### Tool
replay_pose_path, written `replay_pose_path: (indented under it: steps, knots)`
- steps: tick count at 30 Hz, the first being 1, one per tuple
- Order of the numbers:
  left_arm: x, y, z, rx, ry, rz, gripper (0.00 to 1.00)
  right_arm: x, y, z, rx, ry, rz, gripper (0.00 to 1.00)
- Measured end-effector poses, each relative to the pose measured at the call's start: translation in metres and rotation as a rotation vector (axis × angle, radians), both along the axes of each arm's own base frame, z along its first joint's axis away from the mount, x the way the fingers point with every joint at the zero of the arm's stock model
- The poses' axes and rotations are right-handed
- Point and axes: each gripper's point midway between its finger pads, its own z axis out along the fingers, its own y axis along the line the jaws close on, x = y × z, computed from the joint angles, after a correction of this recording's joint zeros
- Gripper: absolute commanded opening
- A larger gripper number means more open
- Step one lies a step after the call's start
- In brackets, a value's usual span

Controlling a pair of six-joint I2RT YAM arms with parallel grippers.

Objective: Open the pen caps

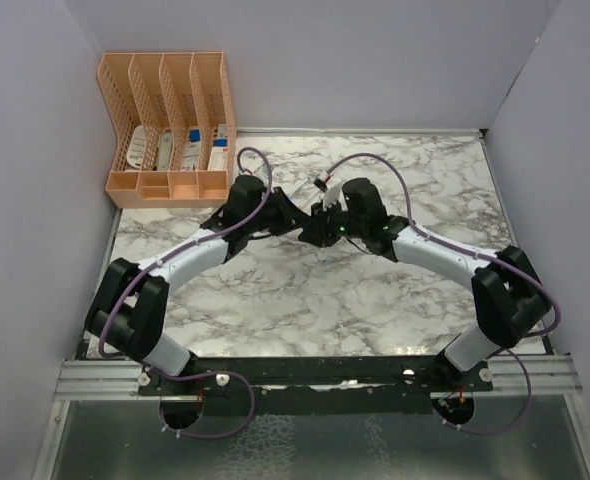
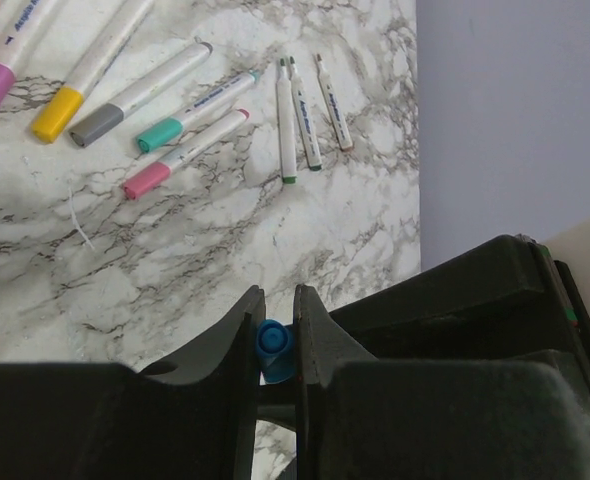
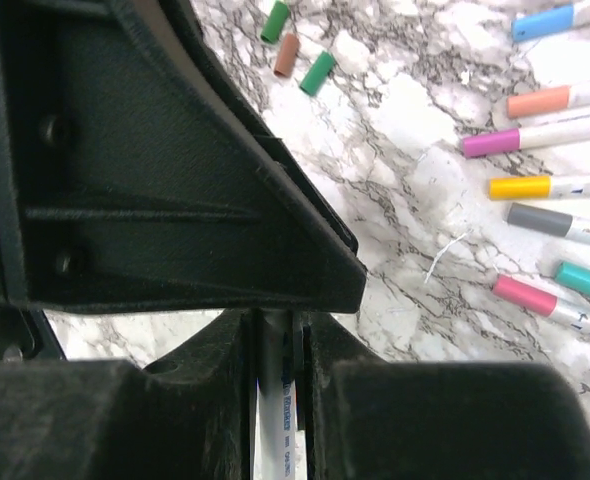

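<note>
My left gripper [image 2: 275, 300] is shut on a blue pen cap [image 2: 273, 345], pinched between the two fingers. Facing it, my right gripper [image 3: 275, 322] is shut on a white pen barrel [image 3: 277, 410] with blue print; the pen's tip end is hidden behind the left gripper's black body. The two grippers meet tip to tip over the table's middle [image 1: 320, 222]. Three loose caps lie on the marble: a green cap [image 3: 274, 22], a brown cap [image 3: 287, 55] and another green cap [image 3: 317, 72]. Three uncapped pens [image 2: 305, 112] lie side by side.
Several capped markers lie in a row on the marble [image 3: 555, 215], among them a pink one [image 2: 180, 155] and a teal one [image 2: 195, 118]. An orange desk organiser [image 1: 170, 130] stands at the back left. Purple walls enclose the table.
</note>
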Motion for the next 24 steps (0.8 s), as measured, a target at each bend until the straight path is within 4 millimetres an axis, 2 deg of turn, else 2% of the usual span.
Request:
replay_pose_path:
  steps: [3, 4, 7, 9, 10, 12, 17, 21, 24]
  knots:
    - [0.003, -0.001, 0.012, -0.009, 0.005, -0.060, 0.00, 0.001, -0.004, 0.011, 0.028, -0.054, -0.016, 0.01]
    - [0.012, 0.002, 0.016, 0.001, -0.023, -0.047, 0.00, -0.003, -0.007, 0.010, 0.023, -0.050, -0.015, 0.01]
    - [0.071, 0.053, 0.031, 0.042, -0.105, 0.114, 0.00, -0.031, -0.024, -0.008, -0.017, 0.015, 0.000, 0.01]
    - [0.099, 0.090, 0.030, 0.083, -0.128, 0.217, 0.00, -0.045, -0.033, -0.023, -0.052, 0.060, 0.005, 0.01]
    - [0.107, 0.102, 0.027, 0.102, -0.128, 0.249, 0.00, -0.050, -0.037, -0.031, -0.070, 0.083, 0.004, 0.01]
    - [0.111, 0.109, 0.016, 0.137, -0.113, 0.261, 0.00, -0.055, -0.041, -0.038, -0.094, 0.110, 0.003, 0.01]
    - [0.105, 0.098, -0.030, 0.221, -0.016, 0.196, 0.00, -0.043, -0.052, -0.040, -0.157, 0.097, -0.074, 0.01]
    - [0.097, 0.099, -0.070, 0.314, 0.074, 0.158, 0.00, -0.008, -0.060, -0.031, -0.233, 0.035, -0.206, 0.01]
    - [0.093, 0.105, -0.087, 0.390, 0.113, 0.149, 0.00, 0.016, -0.068, -0.028, -0.288, -0.002, -0.299, 0.01]
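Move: The blue cap is already in the left fingers, its pen in the right. The nearest loose green cap lies about 7 cm ahead and 13 cm left of the left hand, 16 cm below, a brown cap 3 cm left of it, and a yellow bottle 19 cm ahead, 16 cm left of the hand. The uncapped pens lie some 12 cm ahead and 17 cm right of the right hand, 12 cm below, the pink-capped pen 10 ahead, 6 right. The blue cap, kept pinched in the left fingers, is pulled off forward and to the left by about 15 cm, then lowered some 10 cm towards the loose caps as the wrist rolls left side up. The right hand keeps its grip on the pen body, draws back, right and down, then swings forward and farther right towards the uncapped pens, turning clockwise. ##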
